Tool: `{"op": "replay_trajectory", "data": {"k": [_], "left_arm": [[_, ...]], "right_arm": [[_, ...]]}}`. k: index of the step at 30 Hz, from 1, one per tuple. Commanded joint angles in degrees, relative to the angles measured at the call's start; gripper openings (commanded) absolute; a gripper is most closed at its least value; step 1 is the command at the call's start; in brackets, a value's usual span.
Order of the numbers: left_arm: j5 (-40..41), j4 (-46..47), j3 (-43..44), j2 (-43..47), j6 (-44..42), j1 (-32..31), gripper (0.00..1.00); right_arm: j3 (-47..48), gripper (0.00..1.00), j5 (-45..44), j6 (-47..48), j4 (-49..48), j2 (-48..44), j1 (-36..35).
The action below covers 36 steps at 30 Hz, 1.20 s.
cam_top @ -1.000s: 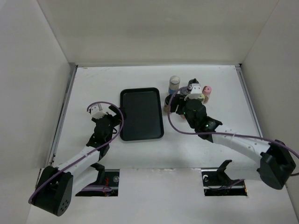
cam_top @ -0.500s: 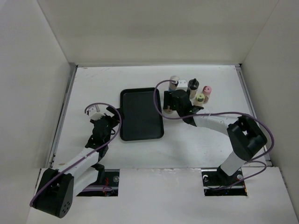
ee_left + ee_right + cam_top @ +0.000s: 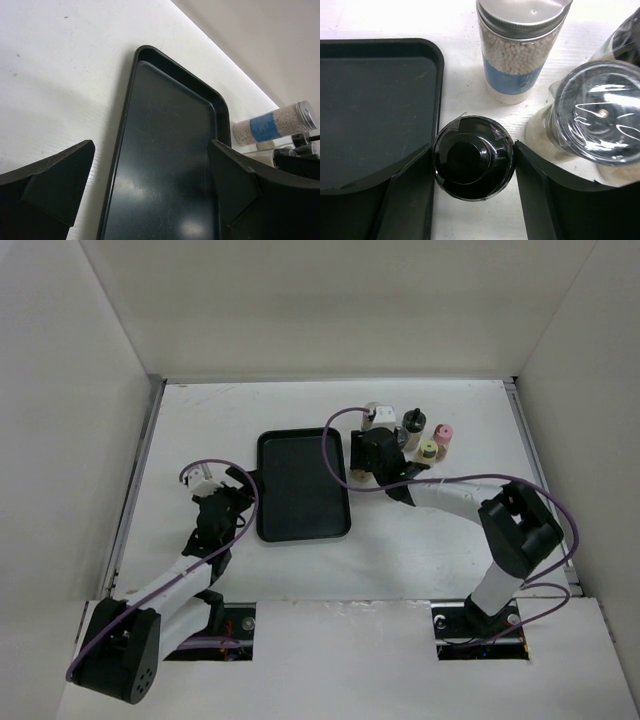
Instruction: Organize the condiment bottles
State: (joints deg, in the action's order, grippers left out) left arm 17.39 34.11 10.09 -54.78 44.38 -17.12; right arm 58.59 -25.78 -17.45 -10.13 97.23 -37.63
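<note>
My right gripper (image 3: 473,165) is shut on a small bottle with a glossy black cap (image 3: 473,157). It stands upright on the table just off the right rim of the black tray (image 3: 370,100), with a finger touching each side of the cap. Behind it stands the tall grey-capped bottle with a blue label (image 3: 520,50), and to the right a bottle with a film-wrapped dark cap (image 3: 600,120). From above, the right gripper (image 3: 360,472) is by the tray (image 3: 302,485), with pink-capped (image 3: 444,432) and pale-yellow-capped (image 3: 428,450) bottles to its right. My left gripper (image 3: 150,200) hangs open over the tray's left edge.
White walls enclose the table on three sides. The right arm's purple cable loops over the tray's right rim (image 3: 345,480). The blue-label bottle (image 3: 272,125) also shows beyond the tray's far corner in the left wrist view.
The right arm has lowered and its gripper has come down by the tray's right edge and closed slightly onto the black-capped bottle. The left arm has barely moved.
</note>
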Motion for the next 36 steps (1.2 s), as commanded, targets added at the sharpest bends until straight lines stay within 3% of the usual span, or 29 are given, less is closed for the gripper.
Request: {"op": "replay_trajectory", "data": {"k": [1, 6, 14, 25, 27, 29, 31, 36], "left_arm": [[0.4, 3.1, -1.0, 1.1, 0.7, 0.7, 1.00], [1.6, 2.5, -2.9, 4.2, 2.8, 3.2, 1.00], [-0.9, 0.3, -4.8, 7.8, 5.9, 8.2, 1.00], [-2.5, 0.4, -4.3, 7.3, 5.8, 7.9, 1.00], [-2.6, 0.4, -4.3, 7.2, 5.8, 7.9, 1.00], [-2.5, 0.6, -4.2, 7.2, 5.7, 7.9, 1.00], [-2.6, 0.6, -4.2, 6.7, 5.8, 7.9, 1.00], [-2.6, 0.7, -3.9, 5.8, 5.6, 7.8, 1.00]], "right_arm": [[2.9, 0.50, -3.0, 2.1, -4.1, -6.5, -2.2], [11.5, 0.50, 1.4, 2.0, -4.2, -2.0, -6.0], [32.2, 0.50, 5.3, 2.0, -3.2, 17.6, -11.0], [51.2, 0.52, 4.7, 2.8, 2.5, 34.5, -11.7], [52.2, 0.58, 4.6, 2.6, 3.1, 36.1, -12.0], [51.8, 0.75, 4.1, 2.3, 2.8, 36.4, -12.3], [50.8, 0.86, 4.3, 1.6, 2.2, 35.2, -12.4], [41.8, 0.94, 6.3, 0.1, -2.6, 24.2, -12.4]]}}
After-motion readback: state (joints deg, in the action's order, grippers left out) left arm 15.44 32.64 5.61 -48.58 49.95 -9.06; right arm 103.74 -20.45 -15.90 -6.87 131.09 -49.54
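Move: The right gripper already holds the black-capped bottle just outside the tray's right edge. Its destination, the tray's far left corner area, is about 23 cm left, 5 cm ahead and 8 cm below. Around the bottle, the blue-labelled jar stands roughly 10 cm ahead and 4 cm right, the clear-lidded jar about 4 cm ahead and 9 cm right. From the left gripper that corner spot is some 12 cm ahead, 8 cm right and 8 cm below. Carry the black-capped bottle left with the right gripper, about 23 cm and a little forward, arching some 10 cm up over the tray's right rim and back down into its far left corner, turning the hand about 15 degrees counter-clockwise. There, spread the fingers to let go of the bottle. Meanwhile draw the empty, open left gripper about 4 cm left, out of the way. ##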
